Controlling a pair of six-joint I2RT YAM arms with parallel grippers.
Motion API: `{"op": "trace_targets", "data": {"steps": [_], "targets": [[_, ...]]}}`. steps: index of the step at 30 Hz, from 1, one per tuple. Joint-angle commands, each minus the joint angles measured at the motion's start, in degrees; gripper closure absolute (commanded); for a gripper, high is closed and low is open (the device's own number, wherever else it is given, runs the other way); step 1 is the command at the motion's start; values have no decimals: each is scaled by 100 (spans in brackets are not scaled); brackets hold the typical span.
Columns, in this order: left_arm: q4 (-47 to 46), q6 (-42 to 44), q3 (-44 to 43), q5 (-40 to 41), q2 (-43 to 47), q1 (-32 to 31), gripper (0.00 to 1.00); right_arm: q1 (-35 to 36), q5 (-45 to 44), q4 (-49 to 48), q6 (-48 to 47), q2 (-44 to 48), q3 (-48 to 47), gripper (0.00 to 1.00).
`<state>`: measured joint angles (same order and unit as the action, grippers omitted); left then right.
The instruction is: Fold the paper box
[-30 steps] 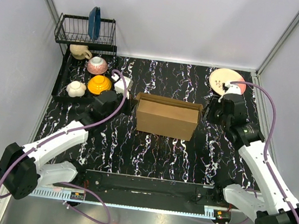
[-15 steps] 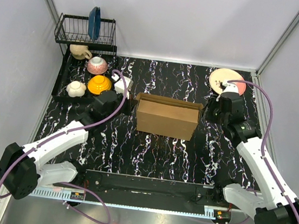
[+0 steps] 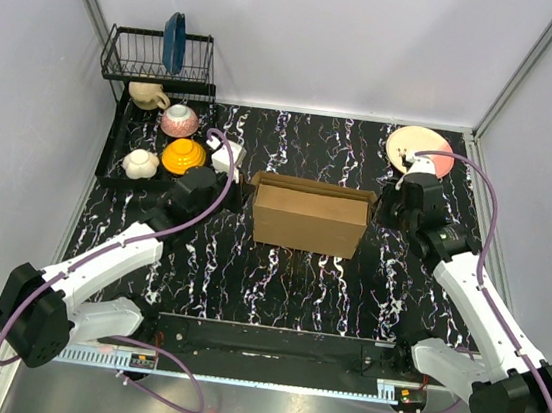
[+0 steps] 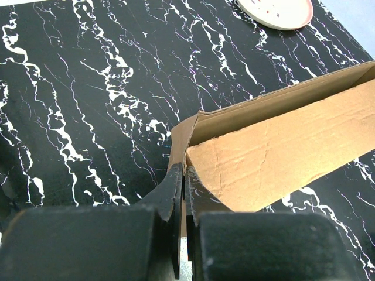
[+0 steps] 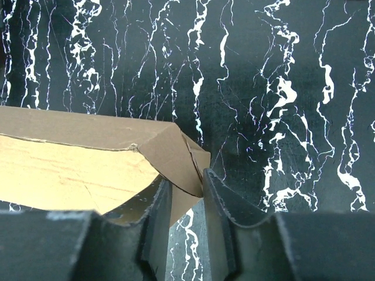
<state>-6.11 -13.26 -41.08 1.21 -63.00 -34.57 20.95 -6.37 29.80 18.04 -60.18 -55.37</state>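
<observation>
The paper box (image 3: 307, 221) is plain brown cardboard, standing open-topped in the middle of the black marbled table. My left gripper (image 3: 245, 189) is at its left end. In the left wrist view its jaws (image 4: 184, 175) are pressed together on the thin end flap of the box (image 4: 281, 158). My right gripper (image 3: 381, 203) is at the box's right end. In the right wrist view its fingers (image 5: 186, 187) sit either side of a creased corner flap of the box (image 5: 76, 170), touching it, with a gap between them below.
A black dish rack (image 3: 158, 56) with a blue plate (image 3: 173, 41) stands at the back left. Before it are a tan mug (image 3: 148, 96), a pink bowl (image 3: 180, 119), an orange bowl (image 3: 183, 155) and a white cup (image 3: 140, 163). A pink plate (image 3: 419, 149) lies back right.
My right gripper has narrowed onto the box's right corner flap and the right arm has shifted slightly to the left. The left arm and the box have stayed put.
</observation>
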Motion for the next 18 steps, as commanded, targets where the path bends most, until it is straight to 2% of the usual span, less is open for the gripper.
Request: {"op": "trace_targets", "data": {"steps": [1,11,18], "targets": [[31,69,-190,-244,25,-24,100,41,31,-308,-99,77,18,70],[101,113,-216,-192,25,-24,100,41,154,-62,199,15,-324,98],[198,227,-251,-139,7,-32,100,41,373,271,489,-151,-685,100]]}}
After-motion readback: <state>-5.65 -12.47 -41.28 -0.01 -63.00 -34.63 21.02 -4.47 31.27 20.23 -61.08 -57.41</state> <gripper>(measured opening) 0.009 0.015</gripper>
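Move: The right hand's parted fingertips already straddle the paper box's right corner flap, its middle about 1 cm ahead and 1 cm left, roughly 1 cm below. The body of the box is centred some 13 cm left of that hand, 2 cm back and about 5 cm below; the plate lies around 15 cm ahead and 8 cm right, on the table. From the left hand, the same flap is about 26 cm right and 1 cm ahead. Almost in place, the right fingers close from about a third open to shut, pinching the tip of the box's right corner flap between the pads; as they shut, the hand eases about 1 cm left and, at the end, half a centimetre up. The left hand stays where it is, keeping its pinch on the left corner. ##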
